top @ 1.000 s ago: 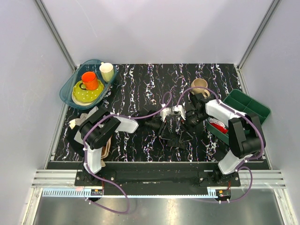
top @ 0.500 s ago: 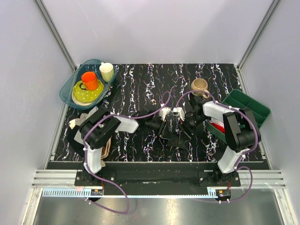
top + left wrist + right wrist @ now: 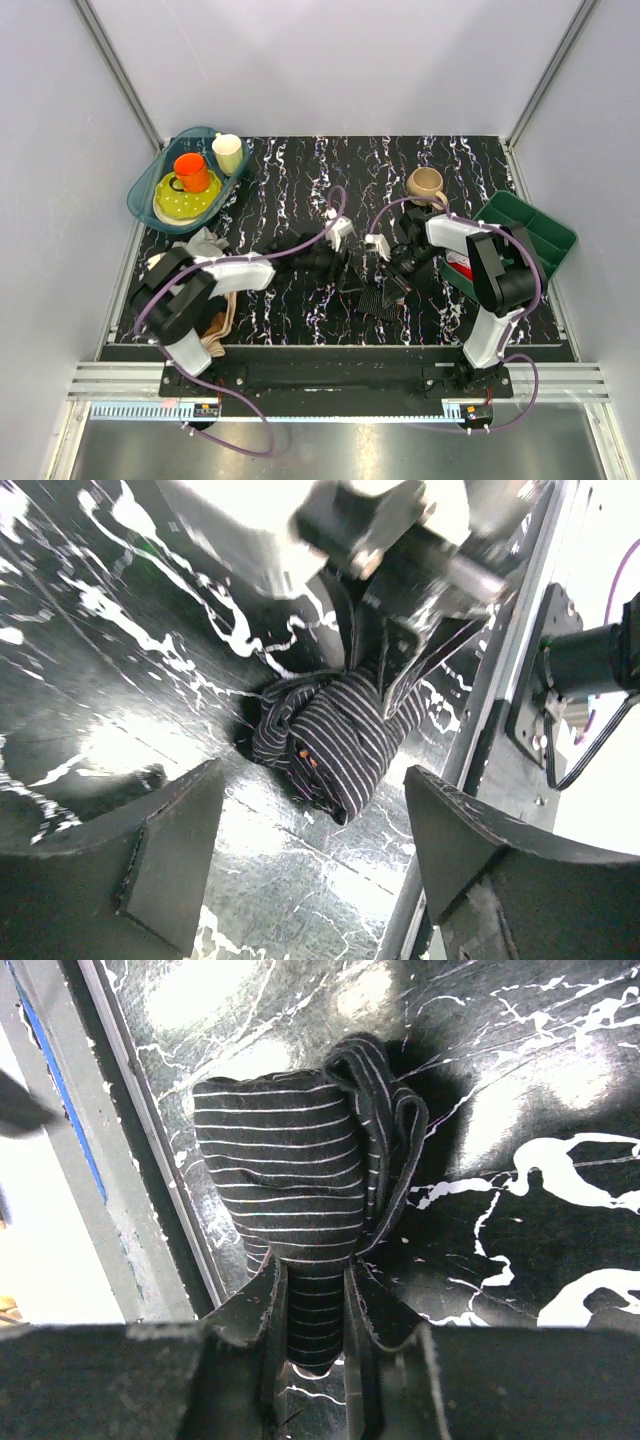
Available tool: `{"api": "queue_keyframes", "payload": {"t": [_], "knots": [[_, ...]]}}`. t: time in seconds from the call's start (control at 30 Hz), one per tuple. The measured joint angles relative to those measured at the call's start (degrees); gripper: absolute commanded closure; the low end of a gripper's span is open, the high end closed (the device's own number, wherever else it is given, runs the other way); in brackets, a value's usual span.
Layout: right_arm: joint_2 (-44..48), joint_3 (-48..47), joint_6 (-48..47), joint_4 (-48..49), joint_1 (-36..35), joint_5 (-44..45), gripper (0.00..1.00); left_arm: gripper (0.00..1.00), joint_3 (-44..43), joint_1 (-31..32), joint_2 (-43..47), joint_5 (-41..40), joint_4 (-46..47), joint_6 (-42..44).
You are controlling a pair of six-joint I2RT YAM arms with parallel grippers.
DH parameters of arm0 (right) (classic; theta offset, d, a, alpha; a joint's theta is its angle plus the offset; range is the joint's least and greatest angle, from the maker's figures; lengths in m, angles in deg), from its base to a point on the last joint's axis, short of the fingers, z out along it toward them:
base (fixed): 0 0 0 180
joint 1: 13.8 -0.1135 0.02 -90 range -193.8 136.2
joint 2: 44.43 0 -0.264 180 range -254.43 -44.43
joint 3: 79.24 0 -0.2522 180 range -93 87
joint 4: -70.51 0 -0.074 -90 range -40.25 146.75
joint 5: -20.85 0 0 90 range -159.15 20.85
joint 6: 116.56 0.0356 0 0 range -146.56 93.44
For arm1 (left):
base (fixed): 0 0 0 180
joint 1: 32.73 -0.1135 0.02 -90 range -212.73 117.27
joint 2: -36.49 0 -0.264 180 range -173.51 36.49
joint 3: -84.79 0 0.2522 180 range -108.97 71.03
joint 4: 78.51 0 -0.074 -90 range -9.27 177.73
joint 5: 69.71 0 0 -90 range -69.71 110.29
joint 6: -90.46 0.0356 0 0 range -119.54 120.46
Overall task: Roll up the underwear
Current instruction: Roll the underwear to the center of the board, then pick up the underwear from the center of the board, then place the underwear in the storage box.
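The underwear (image 3: 290, 1170) is a bunched, dark, thinly striped bundle lying on the black marbled table near its front edge (image 3: 382, 298). My right gripper (image 3: 318, 1310) is shut on one end of it, with striped fabric pinched between both fingers. In the top view the right gripper (image 3: 390, 278) sits just above the bundle. My left gripper (image 3: 320, 860) is open and stands back from the underwear (image 3: 335, 735), touching nothing. From above, the left gripper (image 3: 338, 265) is to the left of the bundle.
A teal tray (image 3: 145, 195) at the back left holds a yellow plate, an orange cup and a cream cup. A tan mug (image 3: 425, 182) stands behind the right arm. A green bin (image 3: 535, 225) lies at the right with red-white cloth (image 3: 462, 266). Grey and beige clothes (image 3: 205, 248) are piled at the left.
The left gripper has opened, let go of the underwear and drawn back to the left. The right gripper has closed on the underwear's end.
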Motion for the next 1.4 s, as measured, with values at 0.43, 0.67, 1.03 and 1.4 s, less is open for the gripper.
{"api": "queue_keyframes", "payload": {"t": [0.43, 0.67, 1.03, 1.4], "knots": [[9.3, -4.2, -5.3, -7.7, 4.0, 1.3, 0.90, 0.01, -4.2, -4.2, 37.3, -13.9, -28.3, 14.5], [15.9, -7.8, -8.0, -13.2, 8.5, 1.8, 0.91, 0.01, -5.6, -5.3, 53.0, -22.3, -41.1, 21.4], [15.6, -26.3, -15.5, -23.7, 29.2, 4.3, 0.91, 0.01, 1.1, -5.3, 56.8, -26.1, -48.5, 24.2], [2.5, -39.8, -30.2, -25.4, 45.4, 10.1, 0.90, 0.01, 1.1, -5.3, 56.9, -26.1, -48.7, 24.4]]}}
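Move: The striped underwear is already in the right fingers, low over the board. The green box it is taken to has its middle about 27 cm to the right of that hand and 8 cm ahead, near its height. The pink cloth in the box is some 23 cm right and 12 cm ahead; the tan mug stands about 9 cm right and 25 cm ahead. From the left hand the box is roughly 35 cm right, 6 cm ahead and 5 cm lower. The underwear, still pinched at one end, is lifted off the board by the right hand and carried about 28 cm right and 15 cm forward to above the green box, rising in an arc and just starting to sink. The wrist swings clockwise, bringing the fingers round from left-and-back to forward-left. The empty left hand opens wider and backs off up and left, then drops partway. ##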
